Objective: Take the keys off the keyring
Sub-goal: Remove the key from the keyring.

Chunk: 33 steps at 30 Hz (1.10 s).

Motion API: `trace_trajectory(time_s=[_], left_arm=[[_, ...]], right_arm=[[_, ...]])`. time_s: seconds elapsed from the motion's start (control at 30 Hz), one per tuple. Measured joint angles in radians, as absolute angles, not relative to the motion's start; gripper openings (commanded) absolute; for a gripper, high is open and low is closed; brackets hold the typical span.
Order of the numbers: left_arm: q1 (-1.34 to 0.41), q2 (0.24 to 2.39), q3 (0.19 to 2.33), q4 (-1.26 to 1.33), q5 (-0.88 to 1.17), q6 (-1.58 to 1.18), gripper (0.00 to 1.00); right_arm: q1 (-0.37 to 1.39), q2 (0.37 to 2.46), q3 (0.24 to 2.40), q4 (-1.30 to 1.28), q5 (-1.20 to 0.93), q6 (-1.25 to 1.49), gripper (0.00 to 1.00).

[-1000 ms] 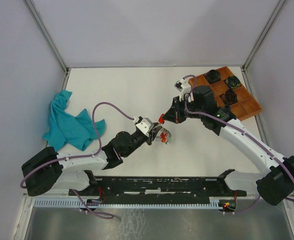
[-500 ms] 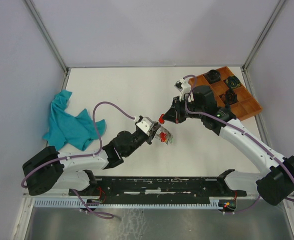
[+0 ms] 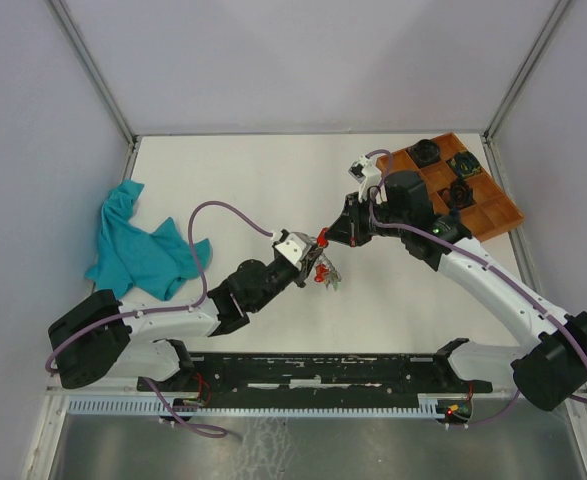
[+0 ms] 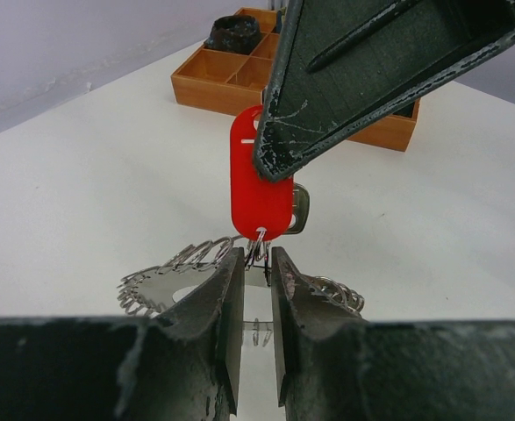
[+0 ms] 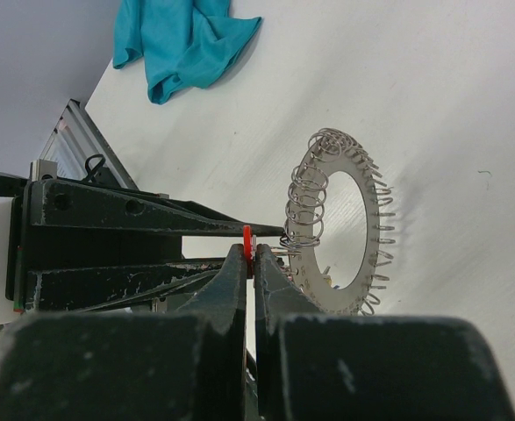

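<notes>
My right gripper (image 3: 325,238) (image 5: 251,254) is shut on the red tag (image 3: 322,237) (image 4: 261,189) (image 5: 247,235) of one of the keys, whose silver metal (image 4: 299,210) peeks out behind the tag. The tag hangs by a small wire loop from the keyring (image 3: 329,276) (image 4: 165,285) (image 5: 373,237), a flat grey ring edged with coiled wire, held up off the table. My left gripper (image 3: 316,264) (image 4: 257,259) is closing on the keyring's coil just under the tag, its jaws narrow with wire between the tips. Other keys are not clearly visible.
A wooden compartment tray (image 3: 493,215) (image 4: 231,74) with dark parts stands at the back right. A teal cloth (image 3: 138,245) (image 5: 182,35) lies crumpled at the left. The table's near edge carries the arm bases and a black rail (image 3: 313,370).
My left gripper's jaws have narrowed onto the keyring's coil and shifted slightly toward the red tag. The right gripper has kept still on the tag.
</notes>
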<state>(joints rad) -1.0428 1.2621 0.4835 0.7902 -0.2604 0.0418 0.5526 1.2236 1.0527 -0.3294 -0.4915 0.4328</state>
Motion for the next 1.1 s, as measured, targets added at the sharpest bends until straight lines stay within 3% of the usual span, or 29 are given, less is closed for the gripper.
trace_trajectory(time_s=[0.33,0.53,1.1], left_arm=[[-1.043,1.263,0.484,0.781,-0.261,0.042,0.24],[-1.043,1.263,0.484,0.778,-0.260,0.042,0.03],[-1.043,1.219,0.467,0.750,-0.261,0.050,0.03]], right_arm=[[0.553,1.224,1.053,-0.330,-0.492,0.432,0.01],[0.553,1.224,1.053,-0.329,-0.491,0.432,0.01],[0.553,1.224,1.053,-0.330,-0.452,0.432,0.01]])
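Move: Between the left fingers' slightly open tips, within a centimetre of the hand point, sits the thin wire ring that links the red key tag to the keyring. The tag, held upright by the right hand, is about 2 cm above and 1 cm ahead, 1 cm to the right; the keyring hangs some 4 cm below and 2 cm farther out, 1 cm to the right. From the right hand, the wire ring lies about 3 cm below and 1 cm to the left, level with it in reach. Staying almost in place with a sink of under half a centimetre, the left hand shuts its fingers and pinches the thin wire ring just under the red tag, then starts drawing left and a little back, less than 1 cm. The right hand keeps its pinch on the tag and at the end eases forward and slightly right, about half a centimetre, so the two hands part. ##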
